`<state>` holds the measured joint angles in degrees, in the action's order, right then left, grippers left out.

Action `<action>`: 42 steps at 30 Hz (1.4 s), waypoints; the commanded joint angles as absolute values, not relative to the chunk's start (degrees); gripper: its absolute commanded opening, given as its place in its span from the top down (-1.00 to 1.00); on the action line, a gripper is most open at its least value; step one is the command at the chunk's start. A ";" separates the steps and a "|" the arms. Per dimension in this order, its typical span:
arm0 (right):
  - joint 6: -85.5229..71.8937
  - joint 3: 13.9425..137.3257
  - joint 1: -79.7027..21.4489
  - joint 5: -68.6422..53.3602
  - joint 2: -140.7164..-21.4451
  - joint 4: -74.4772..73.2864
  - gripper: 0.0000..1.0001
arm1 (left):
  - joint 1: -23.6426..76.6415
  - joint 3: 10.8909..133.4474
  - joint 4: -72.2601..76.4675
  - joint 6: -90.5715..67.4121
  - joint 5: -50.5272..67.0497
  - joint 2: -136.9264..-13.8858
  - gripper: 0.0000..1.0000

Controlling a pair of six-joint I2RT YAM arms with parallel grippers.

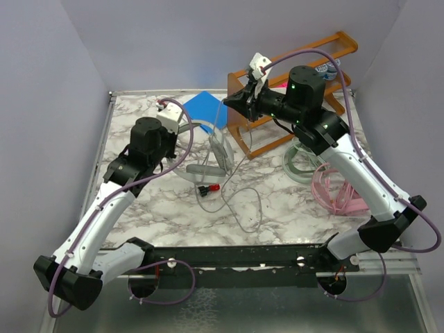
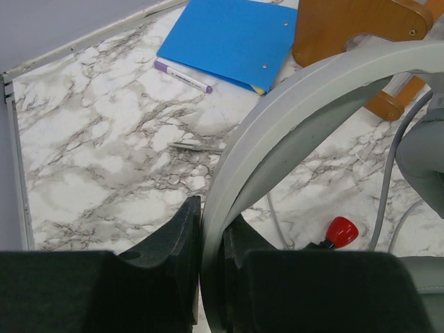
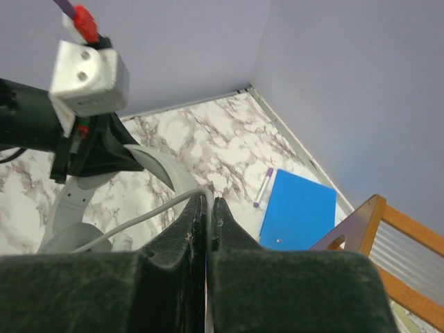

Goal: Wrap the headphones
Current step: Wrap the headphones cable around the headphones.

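The silver-grey headphones (image 1: 220, 154) are held up above the table's middle, and my left gripper (image 1: 179, 154) is shut on their headband (image 2: 291, 111), which runs up between the pads (image 2: 182, 236). My right gripper (image 1: 229, 102) is raised above the table's back, shut on the thin grey cable (image 3: 139, 218) that trails down toward the headband (image 3: 156, 163). More of the cable lies in loose loops on the marble in front of the headset. The mint green headphones (image 1: 302, 165) and the pink headphones (image 1: 338, 193) lie under the right arm.
A small red-and-black object (image 1: 208, 188) lies just in front of the grey headset. A blue folder (image 1: 208, 107) and a purple pen (image 2: 182, 75) are at the back. A wooden rack (image 1: 291, 90) stands at the back right. Purple walls close in the table.
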<state>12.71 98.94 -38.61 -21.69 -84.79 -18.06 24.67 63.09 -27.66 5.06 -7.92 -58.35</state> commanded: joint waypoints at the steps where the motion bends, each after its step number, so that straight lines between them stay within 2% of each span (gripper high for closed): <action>1: 13.40 102.38 -38.45 -27.02 -84.86 -12.30 0.99 | 25.63 63.12 -26.39 2.29 -5.48 -59.98 1.00; 5: 11.64 101.64 -39.04 -31.39 -84.18 -9.79 0.99 | 25.80 63.54 -23.53 -1.90 -3.97 -62.73 1.00; 12: 12.26 103.73 -39.22 -23.45 -84.93 -11.85 0.99 | 27.21 64.13 -18.40 -9.42 -3.44 -68.34 1.00; 16: 12.51 100.25 -39.28 -24.86 -82.33 -10.34 0.99 | 27.16 72.31 -23.51 -19.57 -9.09 -76.27 1.00; 23: 13.11 98.35 -39.27 -27.07 -78.99 -10.10 0.99 | 27.16 81.66 -30.60 -28.83 -6.80 -86.86 1.00; 26: 12.97 97.14 -39.21 -22.63 -77.71 -8.91 0.99 | 27.24 83.85 -30.11 -29.79 -3.40 -88.63 1.00; 34: 21.26 101.28 -39.20 -2.76 -81.46 -14.90 0.99 | 28.77 75.53 -24.65 -21.09 -2.34 -82.11 1.00; 42: 25.89 102.15 -39.20 -0.63 -84.47 -18.91 0.99 | 30.93 66.32 -27.99 -5.87 -1.64 -69.13 1.00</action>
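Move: The left gripper already holds the white headphones by the headband: their ear cups hang some 11 cm to its right, 3 cm back and a little lower. The red-black knob lies 9 cm right, 2 cm back and 24 cm below it, the blue folder 28 cm ahead and 7 cm right. From the right gripper, already holding the cable, the cups are about 5 cm left, 3 cm back and 18 cm down; the shelf's left end is 20 cm ahead, 4 cm right. Keep both grips shut. Carry the headphones with the left gripper about 8 cm right and 7 cm down, reaching forward as you go and then drawing most of that back, nose tipping down some 20 degrees and its left side dropping. Meanwhile raise the cable with the right gripper, easing back, then swing it right and forward, turning clockwise and sinking again at the end. ##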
